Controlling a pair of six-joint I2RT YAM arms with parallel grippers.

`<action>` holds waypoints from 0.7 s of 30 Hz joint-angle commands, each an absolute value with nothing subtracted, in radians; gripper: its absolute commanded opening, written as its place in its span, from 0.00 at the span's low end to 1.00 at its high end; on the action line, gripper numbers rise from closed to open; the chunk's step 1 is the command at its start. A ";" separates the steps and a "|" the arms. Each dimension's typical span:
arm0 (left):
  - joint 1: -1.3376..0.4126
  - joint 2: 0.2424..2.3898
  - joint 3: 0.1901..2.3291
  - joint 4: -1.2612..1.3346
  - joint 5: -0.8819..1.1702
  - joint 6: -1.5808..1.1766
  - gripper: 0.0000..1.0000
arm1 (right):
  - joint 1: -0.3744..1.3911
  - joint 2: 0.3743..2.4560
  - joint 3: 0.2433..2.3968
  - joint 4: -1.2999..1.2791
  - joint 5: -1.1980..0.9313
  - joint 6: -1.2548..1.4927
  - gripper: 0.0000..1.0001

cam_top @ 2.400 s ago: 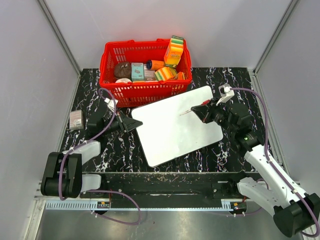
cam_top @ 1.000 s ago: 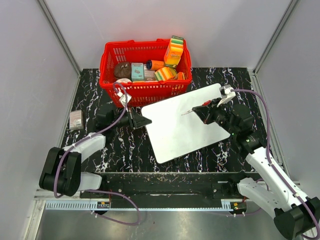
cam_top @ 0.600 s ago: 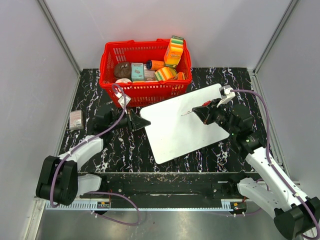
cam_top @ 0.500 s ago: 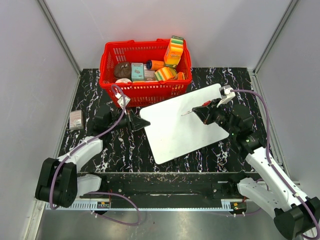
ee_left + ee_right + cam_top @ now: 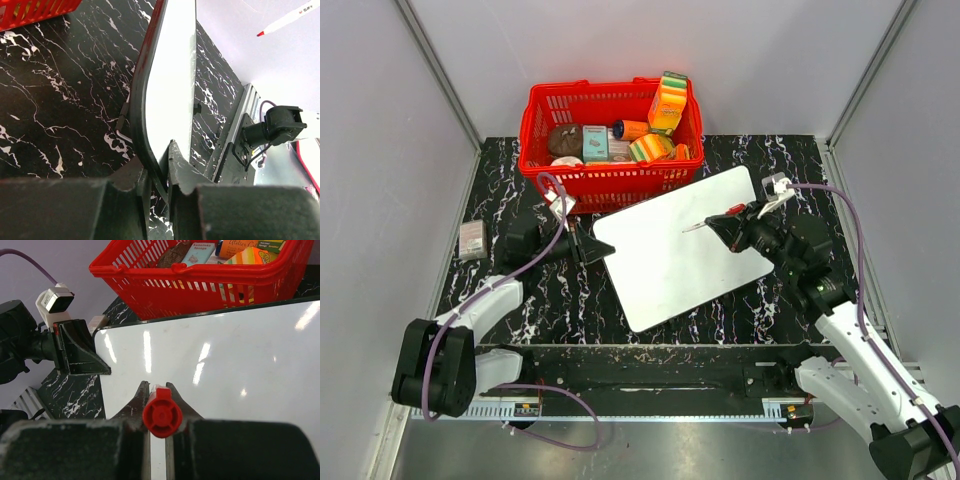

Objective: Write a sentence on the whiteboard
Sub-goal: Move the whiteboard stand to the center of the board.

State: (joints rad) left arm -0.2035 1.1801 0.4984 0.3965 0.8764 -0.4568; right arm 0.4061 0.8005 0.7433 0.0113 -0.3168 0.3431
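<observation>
The whiteboard (image 5: 670, 260) is held slanted above the black marble table, its glossy face (image 5: 225, 355) bare; the sentence is not in view. My left gripper (image 5: 598, 248) is shut on the board's left corner, with the dark edge (image 5: 150, 100) running between its fingers (image 5: 157, 155). My right gripper (image 5: 728, 222) hovers over the board's upper right part, shut on a red-capped marker (image 5: 162, 417). The marker's red tip (image 5: 686, 228) points left, just over the white surface. From the left wrist, the marker (image 5: 287, 20) shows at top right.
A red basket (image 5: 610, 185) full of packets and sponges stands right behind the board, its wall (image 5: 200, 295) close to the far edge. A small grey block (image 5: 471, 240) lies at the table's left side. Grey walls close in on both sides.
The left gripper has shifted slightly to the right, taking the board's left corner with it. The right gripper and marker have risen slightly.
</observation>
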 commanded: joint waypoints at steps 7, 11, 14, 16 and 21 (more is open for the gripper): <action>-0.199 1.229 0.497 0.305 0.720 -0.238 0.49 | 0.411 0.769 0.727 0.066 -0.345 0.348 0.00; -0.201 1.187 0.466 0.313 0.670 -0.255 0.62 | 0.413 0.750 0.730 0.054 -0.339 0.348 0.00; -0.199 1.129 0.427 0.337 0.638 -0.297 0.76 | 0.413 0.741 0.732 0.041 -0.334 0.342 0.00; -0.201 1.085 0.387 0.365 0.626 -0.333 0.81 | 0.411 0.732 0.732 0.037 -0.333 0.342 0.00; -0.201 1.017 0.273 0.561 0.647 -0.523 0.88 | 0.410 0.715 0.727 0.029 -0.331 0.342 0.00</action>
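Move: The left gripper is pinching the whiteboard's left short edge. The board's middle lies about 19 cm to its right, roughly 1 cm ahead and a couple of cm lower. The red basket's middle is some 23 cm ahead, straight out from it, and the small carton is about 33 cm to its left and 2 cm ahead, lower down. From the right hand, the board's middle is about 6 cm back, 6 cm left and 15 cm below. Let go of the whiteboard's left edge with the left gripper: spread its fingers nearly wide while sinking about 4 cm, then keep opening as you draw some 3 cm left overall, away from the board's middle, slipping back at the end and turning about 10 degrees counter-clockwise. Keep the marker gripped in the right hand, easing it back and up by a bit over 1 cm. ##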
